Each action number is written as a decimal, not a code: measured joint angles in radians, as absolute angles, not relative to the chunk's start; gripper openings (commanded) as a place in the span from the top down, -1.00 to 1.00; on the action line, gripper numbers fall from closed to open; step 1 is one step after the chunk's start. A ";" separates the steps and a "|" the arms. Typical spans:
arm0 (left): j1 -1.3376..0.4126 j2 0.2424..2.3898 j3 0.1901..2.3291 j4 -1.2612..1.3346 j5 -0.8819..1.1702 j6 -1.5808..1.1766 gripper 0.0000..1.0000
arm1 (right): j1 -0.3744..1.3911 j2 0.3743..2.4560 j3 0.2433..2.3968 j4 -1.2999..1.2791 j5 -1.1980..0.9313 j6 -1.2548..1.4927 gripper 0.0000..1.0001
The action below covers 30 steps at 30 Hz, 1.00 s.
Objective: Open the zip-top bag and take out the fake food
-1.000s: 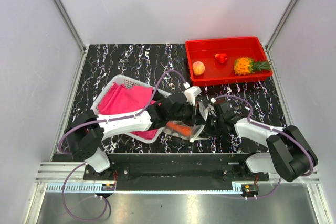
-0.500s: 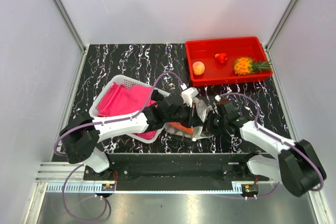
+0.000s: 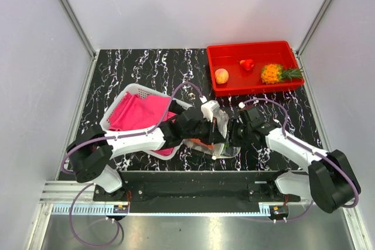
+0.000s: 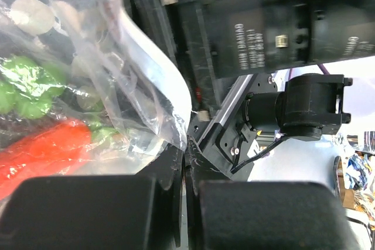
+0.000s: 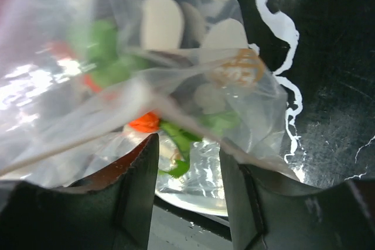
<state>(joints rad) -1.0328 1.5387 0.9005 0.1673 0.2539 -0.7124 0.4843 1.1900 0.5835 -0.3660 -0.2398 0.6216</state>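
The zip-top bag (image 3: pixel 215 146) lies at the front middle of the table between my two grippers. It is clear with pale dots and a white zip strip (image 4: pixel 146 62). An orange carrot-like piece (image 4: pixel 41 151) with green leaves is inside it, also seen in the right wrist view (image 5: pixel 143 122). My left gripper (image 4: pixel 186 159) is shut on an edge of the bag (image 4: pixel 117 103). My right gripper (image 5: pixel 187 174) is open, with the bag's film (image 5: pixel 234 103) lying across its fingertips. A peach fruit (image 3: pixel 221 76), a red piece (image 3: pixel 247 64) and a pineapple (image 3: pixel 276 73) lie in the red tray.
The red tray (image 3: pixel 228 89) stands at the back right. A white mesh basket (image 3: pixel 120 100) with pink cloth (image 3: pixel 137 115) sits left of the bag, under my left arm. The two grippers are close together over the bag.
My right gripper has moved slightly right and a little back, up against the bag. My left gripper has shifted slightly left with the bag's edge in it.
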 measured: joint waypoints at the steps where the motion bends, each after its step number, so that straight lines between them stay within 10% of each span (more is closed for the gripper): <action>1: -1.033 1.539 0.900 0.167 0.254 -0.713 1.00 | 0.484 1.205 0.583 -0.366 -0.240 0.622 -0.07; 3: -1.033 1.538 0.900 0.168 0.254 -0.713 1.00 | 0.484 1.207 0.579 -0.365 -0.241 0.623 0.06; 7: -1.033 1.538 0.900 0.172 0.255 -0.713 1.00 | 0.484 1.171 0.551 -0.358 -0.247 0.627 1.00; 30: -1.010 1.542 0.923 0.082 0.093 -0.778 1.00 | 0.484 0.737 0.918 -0.743 -0.205 0.654 1.00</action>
<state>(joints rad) -1.0096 1.5417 0.9230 0.0818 0.0925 -0.7784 0.4843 0.7372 0.9180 -0.7429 -0.2047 0.6537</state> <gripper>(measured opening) 0.008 0.007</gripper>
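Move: The carrot's middle lies about 7 cm to the right gripper's left, 1 cm ahead and 2 cm below, with its green top just between the half-open fingers. The bag lip, pinched by the left gripper, is some 6 cm left of the right gripper, 4 cm back and 9 cm up. The white basket's middle is roughly 33 cm left and 12 cm ahead. From the left gripper, the carrot is about 5 cm ahead, 1 cm left and 11 cm below. Shut the right gripper on the carrot's green top with barely a dip, then lift it quickly some 18 cm out of the bag, tilting the fingertips up about 20 degrees. Keep the left gripper pinched on the bag lip; as the carrot rises, ease it about 3 cm forward and a little left, turning it slightly counter-clockwise. ##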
